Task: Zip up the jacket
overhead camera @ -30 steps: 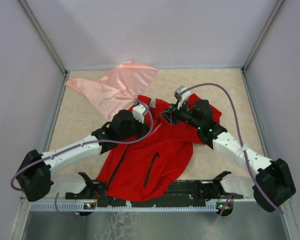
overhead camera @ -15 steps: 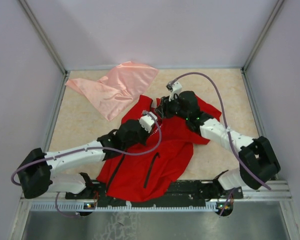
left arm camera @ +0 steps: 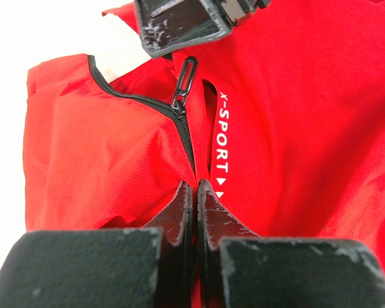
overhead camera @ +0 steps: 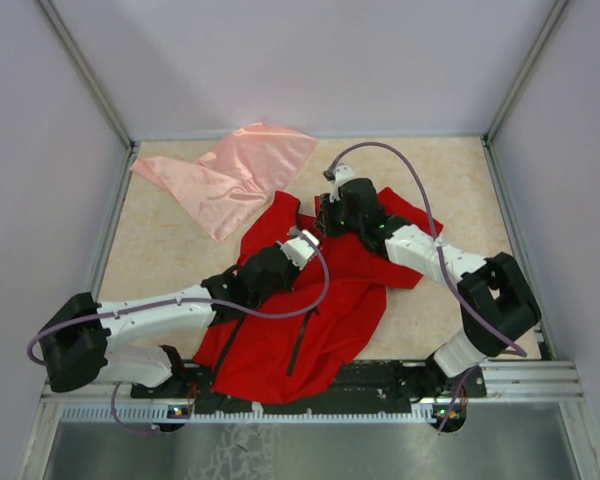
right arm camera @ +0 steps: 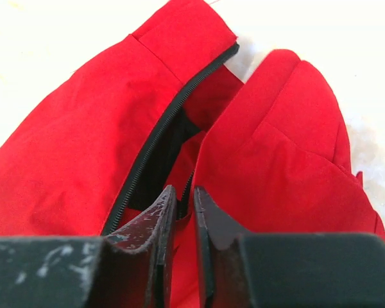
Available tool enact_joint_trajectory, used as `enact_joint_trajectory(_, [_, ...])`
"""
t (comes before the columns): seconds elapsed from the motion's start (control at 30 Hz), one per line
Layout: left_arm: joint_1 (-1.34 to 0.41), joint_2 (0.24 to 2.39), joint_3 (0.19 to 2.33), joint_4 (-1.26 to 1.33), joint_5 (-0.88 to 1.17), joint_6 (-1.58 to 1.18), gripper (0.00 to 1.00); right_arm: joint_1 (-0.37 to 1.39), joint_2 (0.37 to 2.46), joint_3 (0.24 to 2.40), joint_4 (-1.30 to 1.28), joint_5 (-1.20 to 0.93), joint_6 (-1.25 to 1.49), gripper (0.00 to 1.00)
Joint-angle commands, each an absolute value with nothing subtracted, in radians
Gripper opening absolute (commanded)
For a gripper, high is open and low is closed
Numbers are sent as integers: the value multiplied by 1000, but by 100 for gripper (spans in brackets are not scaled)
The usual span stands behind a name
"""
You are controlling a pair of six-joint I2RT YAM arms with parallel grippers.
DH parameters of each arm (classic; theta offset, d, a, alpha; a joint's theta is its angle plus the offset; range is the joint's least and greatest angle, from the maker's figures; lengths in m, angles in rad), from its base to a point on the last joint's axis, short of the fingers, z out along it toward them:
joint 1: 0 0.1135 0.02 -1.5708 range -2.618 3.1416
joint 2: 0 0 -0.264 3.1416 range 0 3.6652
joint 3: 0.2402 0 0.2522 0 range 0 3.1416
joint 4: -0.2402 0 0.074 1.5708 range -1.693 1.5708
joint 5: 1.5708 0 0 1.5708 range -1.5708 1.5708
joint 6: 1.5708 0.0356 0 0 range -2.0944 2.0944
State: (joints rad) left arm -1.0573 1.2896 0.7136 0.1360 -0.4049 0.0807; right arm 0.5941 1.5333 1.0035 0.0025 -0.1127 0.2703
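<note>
The red jacket (overhead camera: 352,290) lies crumpled on the table between both arms. My left gripper (overhead camera: 305,242) is shut on its black front zipper just below the slider, beside the white chest lettering (left arm camera: 222,138); in the left wrist view the jaws (left arm camera: 196,187) pinch the closed zip line. The slider's pull (left arm camera: 185,76) stands above them, with one of the right gripper's fingers (left arm camera: 179,22) just beyond it. My right gripper (overhead camera: 325,215) sits at the collar; in its wrist view its narrow jaws (right arm camera: 183,192) hold the jacket's (right arm camera: 70,141) zip edge.
A pale pink shiny cloth (overhead camera: 235,175) lies at the back left, touching the jacket's collar end. Grey walls enclose the table on three sides. A black rail (overhead camera: 380,378) runs along the near edge under the jacket's hem.
The right arm swung left and in to the collar; its jaws narrowed onto the zip edge. The left arm turned almost in place at the zipper, staying shut.
</note>
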Motion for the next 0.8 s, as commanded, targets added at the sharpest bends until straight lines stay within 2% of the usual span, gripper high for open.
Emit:
enact_joint_trajectory(0.0, [-1069, 1298, 706, 152, -487, 108, 0, 578, 1508, 1044, -38, -25, 239, 11])
enact_joint_trajectory(0.1, [-1069, 1301, 706, 149, -518, 109, 0, 550, 1460, 1006, -37, -17, 235, 0])
enact_joint_trajectory(0.33, [-1071, 1311, 709, 142, -590, 109, 0, 482, 1294, 889, 15, -31, 239, 0])
enact_joint_trajectory(0.5, [-1071, 1315, 716, 130, -711, 71, 0, 452, 1147, 758, 129, -82, 267, 0])
enact_joint_trajectory(0.77, [-1073, 1304, 692, 172, -648, 88, 0, 449, 1014, 546, 205, -185, 327, 0])
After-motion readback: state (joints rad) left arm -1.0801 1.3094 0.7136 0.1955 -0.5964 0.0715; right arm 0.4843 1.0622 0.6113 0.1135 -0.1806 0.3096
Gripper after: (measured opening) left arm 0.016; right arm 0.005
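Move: Right at the right fingertips, 1 cm below at most, lies the jacket's loose right zip edge, near the collar; the nearly shut fingers straddle it. The zip slider is about 4 cm back and 1 cm left of this hand and 2 cm lower, with the white lettering 6 cm straight back. From the left hand, which already grips the zipped front below the slider, that loose edge is about 7 cm ahead and 4 cm right, at similar height. Closing fully on the loose zip edge, the right fingers pinch it, then draw it about 7 cm right and 5 cm back, rising some 3 cm on the way, away from the slider. The left hand keeps its shut grip just below the slider, easing 2 cm forward and left, up 1 cm, and turning counter-clockwise some 10 degrees. ##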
